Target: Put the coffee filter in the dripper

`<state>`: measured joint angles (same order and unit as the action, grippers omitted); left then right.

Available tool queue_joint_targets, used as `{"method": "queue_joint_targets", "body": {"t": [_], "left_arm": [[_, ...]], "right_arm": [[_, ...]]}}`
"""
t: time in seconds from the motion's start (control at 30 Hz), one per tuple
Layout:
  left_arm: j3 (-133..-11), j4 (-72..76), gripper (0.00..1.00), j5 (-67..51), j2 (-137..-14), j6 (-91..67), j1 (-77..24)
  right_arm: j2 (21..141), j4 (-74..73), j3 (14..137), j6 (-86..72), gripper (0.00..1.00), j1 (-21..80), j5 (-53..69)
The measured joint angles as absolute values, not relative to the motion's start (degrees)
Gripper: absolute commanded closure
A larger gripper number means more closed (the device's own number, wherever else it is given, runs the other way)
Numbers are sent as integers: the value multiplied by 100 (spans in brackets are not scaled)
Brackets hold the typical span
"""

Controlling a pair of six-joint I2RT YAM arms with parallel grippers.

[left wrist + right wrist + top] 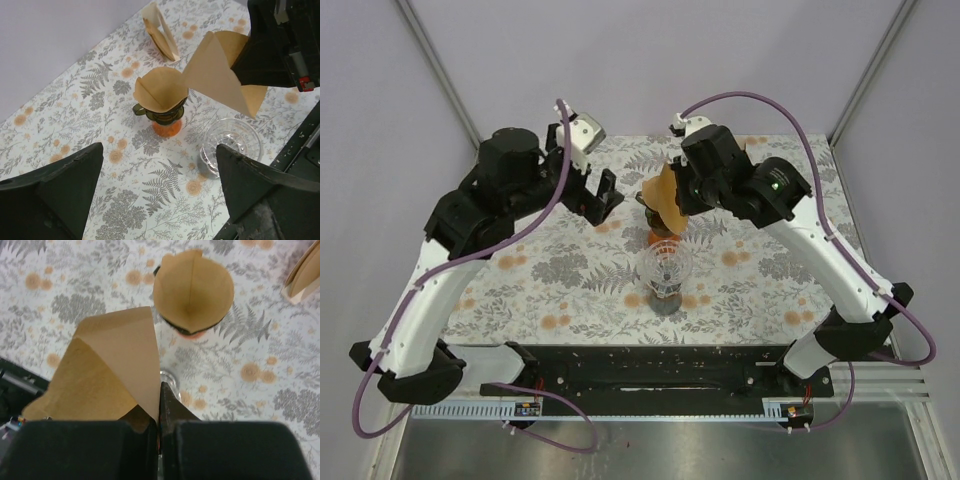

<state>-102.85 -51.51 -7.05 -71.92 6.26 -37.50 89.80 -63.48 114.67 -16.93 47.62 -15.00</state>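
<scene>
My right gripper (678,196) (160,390) is shut on a folded brown coffee filter (666,196) (220,70) (115,365) and holds it in the air over the middle of the table. Just below and nearer the arms stands a clear glass dripper (665,268) (232,139), with nothing in it. A dark dripper (161,116) on an orange base (658,238) stands behind it, with another brown filter (160,89) (192,290) opened inside. My left gripper (605,198) (159,150) hangs open to the left of both, holding nothing.
A stack of folded filters (160,31) (302,275) (753,144) stands near the table's far right edge. The floral tablecloth (550,270) covers the table. A black rail (650,365) runs along the near edge between the arm bases.
</scene>
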Motion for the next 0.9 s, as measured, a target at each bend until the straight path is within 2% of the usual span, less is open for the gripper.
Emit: {"method": "queue_joint_targets", "body": {"t": [0.17, 0.5, 0.9], "left_arm": [[-10398, -5374, 1, -899, -6838, 513, -3743], [-9598, -5384, 5, -1155, -6960, -486, -3699], [-9321, -5103, 5, -2121, -7164, -1249, -3677]], "right_arm": [[9008, -7279, 12001, -1953, 100, 4755, -873], [9638, -7638, 12051, -2080, 100, 4755, -248], [9275, -7701, 10838, -2088, 100, 4755, 80]]}}
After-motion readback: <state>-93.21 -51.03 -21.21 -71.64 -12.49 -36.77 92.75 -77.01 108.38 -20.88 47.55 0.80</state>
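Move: The right hand already grips a folded coffee filter. The clear glass dripper it is headed for lies about 4 cm back, 4 cm left and some 19 cm below. The glass carafe stands directly under that dripper, about 29 cm below the hand, and the other dripper, already lined, is some 9 cm ahead, 4 cm left and 19 cm down. From the empty left hand, the glass dripper is about 10 cm right, 1 cm back and 26 cm below. The right hand keeps its pinch on the filter and takes it down and back towards the clear dripper, about 8 cm lower and 7 cm nearer the base: first straight back, then mostly sinking, while the wrist tips some 25 degrees further down. The left hand, fingers staying wide open, rises slightly, then sinks to about 5 cm lower, easing back and right towards the dripper and tipping down similarly. ##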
